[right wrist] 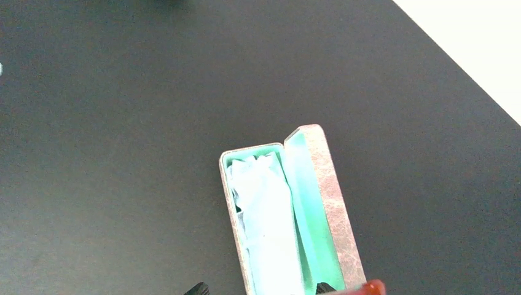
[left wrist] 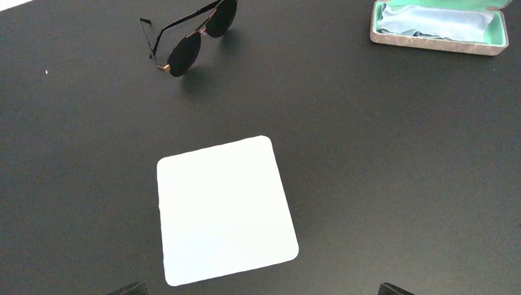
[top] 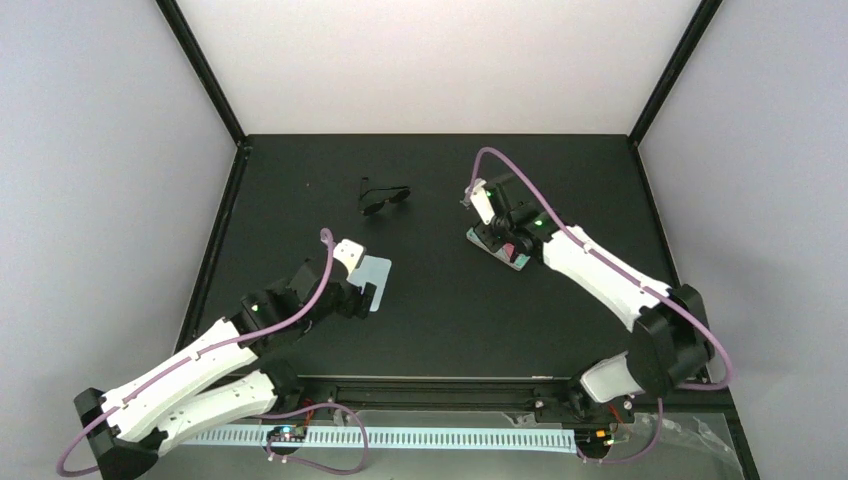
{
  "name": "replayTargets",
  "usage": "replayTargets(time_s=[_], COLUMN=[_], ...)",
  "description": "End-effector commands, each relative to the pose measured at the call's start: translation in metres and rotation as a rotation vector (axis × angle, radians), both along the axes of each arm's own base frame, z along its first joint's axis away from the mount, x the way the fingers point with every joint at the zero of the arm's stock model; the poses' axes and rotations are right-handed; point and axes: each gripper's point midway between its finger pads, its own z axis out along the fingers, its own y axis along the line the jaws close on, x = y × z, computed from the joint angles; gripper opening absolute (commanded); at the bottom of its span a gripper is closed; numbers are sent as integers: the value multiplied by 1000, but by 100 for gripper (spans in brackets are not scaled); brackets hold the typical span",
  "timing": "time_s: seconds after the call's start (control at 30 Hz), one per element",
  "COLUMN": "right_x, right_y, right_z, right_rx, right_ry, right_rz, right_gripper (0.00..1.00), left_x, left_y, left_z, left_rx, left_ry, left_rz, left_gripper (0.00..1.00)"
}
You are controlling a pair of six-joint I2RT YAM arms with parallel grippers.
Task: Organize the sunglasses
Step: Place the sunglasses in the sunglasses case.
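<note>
Of the sunglasses only a red arm tip (right wrist: pixel 368 287) shows at the bottom edge of the right wrist view, and a small red-pink patch (top: pixel 522 246) under the right wrist from above. My right gripper (right wrist: pixel 259 290) is shut on them, hovering over the near end of the open glasses case (right wrist: pixel 329 196), which has a mint lining and a pale blue cloth (right wrist: pixel 270 227) inside. My left gripper (left wrist: pixel 261 290) is open, low over a white square cloth (left wrist: pixel 224 209) lying flat on the black table, and holds nothing.
A black dark-lensed pair (top: pixel 383 197) stands unfolded at the back middle, also in the left wrist view (left wrist: pixel 193 40). The case (top: pixel 497 246) lies right of centre. Black frame posts rise at the table's back corners.
</note>
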Motion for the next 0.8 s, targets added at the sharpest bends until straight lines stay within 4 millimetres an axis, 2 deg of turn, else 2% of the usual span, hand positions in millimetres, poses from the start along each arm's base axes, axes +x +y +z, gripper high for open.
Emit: replayTargets(time_s=[0.0, 0.43, 0.77], right_x=[22, 44, 49], right_y=[2, -5, -16], right_z=[-5, -62, -90], right_rx=[-106, -298, -399], right_ry=[-34, 52, 83], right_rz=[41, 17, 6], right_gripper=[36, 36, 37], left_x=[4, 2, 2], left_y=[-3, -1, 2], left_z=[12, 14, 18], left_rx=[-25, -48, -63], left_ry=[-70, -106, -127], left_rz=[-28, -40, -27], left_gripper=[99, 99, 99])
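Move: The open sunglasses case is about 5 cm ahead of the right hand, 1 cm right and 15 cm below; that hand already holds the folded red sunglasses. The black sunglasses lie roughly 22 cm ahead and 29 cm left, the flat cloth some 35 cm left and 4 cm back. From the left hand the case is about 20 cm ahead, 39 cm right and 17 cm below. The right hand lowers the held red sunglasses about 9 cm and forward 4 towards the case, rolling some 20 degrees. ##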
